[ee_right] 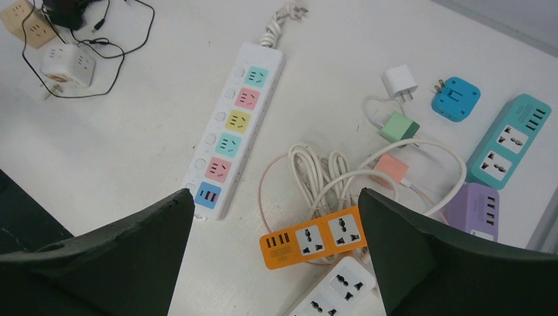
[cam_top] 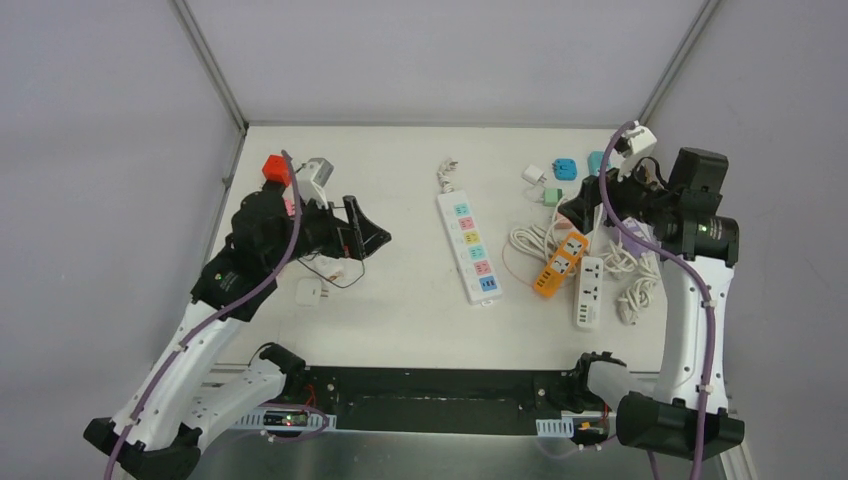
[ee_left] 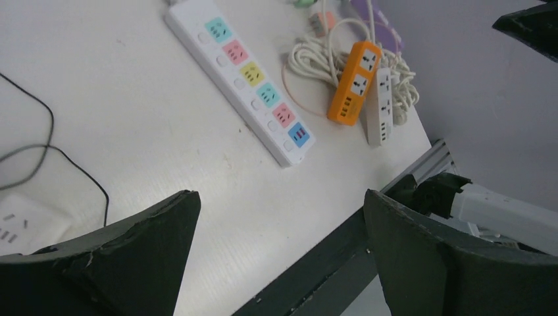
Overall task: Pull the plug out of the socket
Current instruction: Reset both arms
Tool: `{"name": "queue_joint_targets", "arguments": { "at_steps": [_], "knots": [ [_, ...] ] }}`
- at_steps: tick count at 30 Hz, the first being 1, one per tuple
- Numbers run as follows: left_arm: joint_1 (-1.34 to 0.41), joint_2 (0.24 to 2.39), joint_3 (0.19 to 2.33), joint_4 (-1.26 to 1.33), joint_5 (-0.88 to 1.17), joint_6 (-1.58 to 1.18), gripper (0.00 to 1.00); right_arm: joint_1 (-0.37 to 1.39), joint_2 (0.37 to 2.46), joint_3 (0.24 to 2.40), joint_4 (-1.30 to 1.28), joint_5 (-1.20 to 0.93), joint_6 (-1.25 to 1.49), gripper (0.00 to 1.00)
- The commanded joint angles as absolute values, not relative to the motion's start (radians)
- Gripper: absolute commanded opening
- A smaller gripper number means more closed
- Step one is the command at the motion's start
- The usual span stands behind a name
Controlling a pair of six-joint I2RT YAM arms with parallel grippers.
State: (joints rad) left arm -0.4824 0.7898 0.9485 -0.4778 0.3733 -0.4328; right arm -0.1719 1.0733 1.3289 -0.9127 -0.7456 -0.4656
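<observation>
A long white power strip with coloured sockets lies mid-table; it also shows in the left wrist view and the right wrist view. I see no plug in it. My left gripper is open and empty, held above a thin black cable and a white cube socket. My right gripper is open and empty above an orange strip and a white strip. I can see no socket that holds a plug.
Loose adapters lie at the back right: a white charger, a blue one, a green one, and a teal strip. White cords are coiled there. A red cube sits at the back left.
</observation>
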Motion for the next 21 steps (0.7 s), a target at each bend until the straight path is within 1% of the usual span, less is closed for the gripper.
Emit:
{"name": "queue_joint_targets", "arguments": {
  "at_steps": [1,6,10,14,21],
  "knots": [
    [-0.473,0.782,1.104,-0.688,0.321,-0.211,0.99,-0.178,1.019,1.413,-0.954,-0.743,-0.351,1.0],
    [-0.472,0.807,1.183,-0.764,0.278,-0.113,0.99,-0.232,1.006,1.464,-0.991,-0.808,-0.362,1.0],
    [-0.472,0.823,1.206,-0.765,0.293,-0.103,0.99,-0.303,1.024,1.51,-0.992,-0.896,-0.339,1.0],
    [-0.473,0.809,1.183,-0.734,0.3,-0.119,0.99,-0.383,1.017,1.48,-0.904,-1.032,-0.209,1.0],
    [-0.472,0.713,1.115,-0.625,0.296,-0.174,0.99,-0.447,0.995,1.427,-0.757,-1.05,0.035,1.0]
  ]
}}
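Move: Neither hand is going for anything. The long white socket strip lies about 24 cm to the left hand's right, 16 cm farther out and 27 cm below, with a white cube adapter some 12 cm to that hand's left and 10 cm ahead. From the right hand the long strip is about 22 cm left, 10 cm ahead and 28 cm below. The orange strip is 5 cm ahead and 1 cm right, and the short white strip about 6 cm right and 3 cm back. With empty, wide-open fingers, the right hand keeps climbing, about 8 cm, away from the orange strip, easing slightly back and right early on while the wrist rolls and tips its fingertips up, some 20 degrees in all. The left hand, also open and empty, lifts about 4 cm while shifting 3 cm left, away from the long socket strip, then sinks a little and hovers, its wrist rolling about 15 degrees. ##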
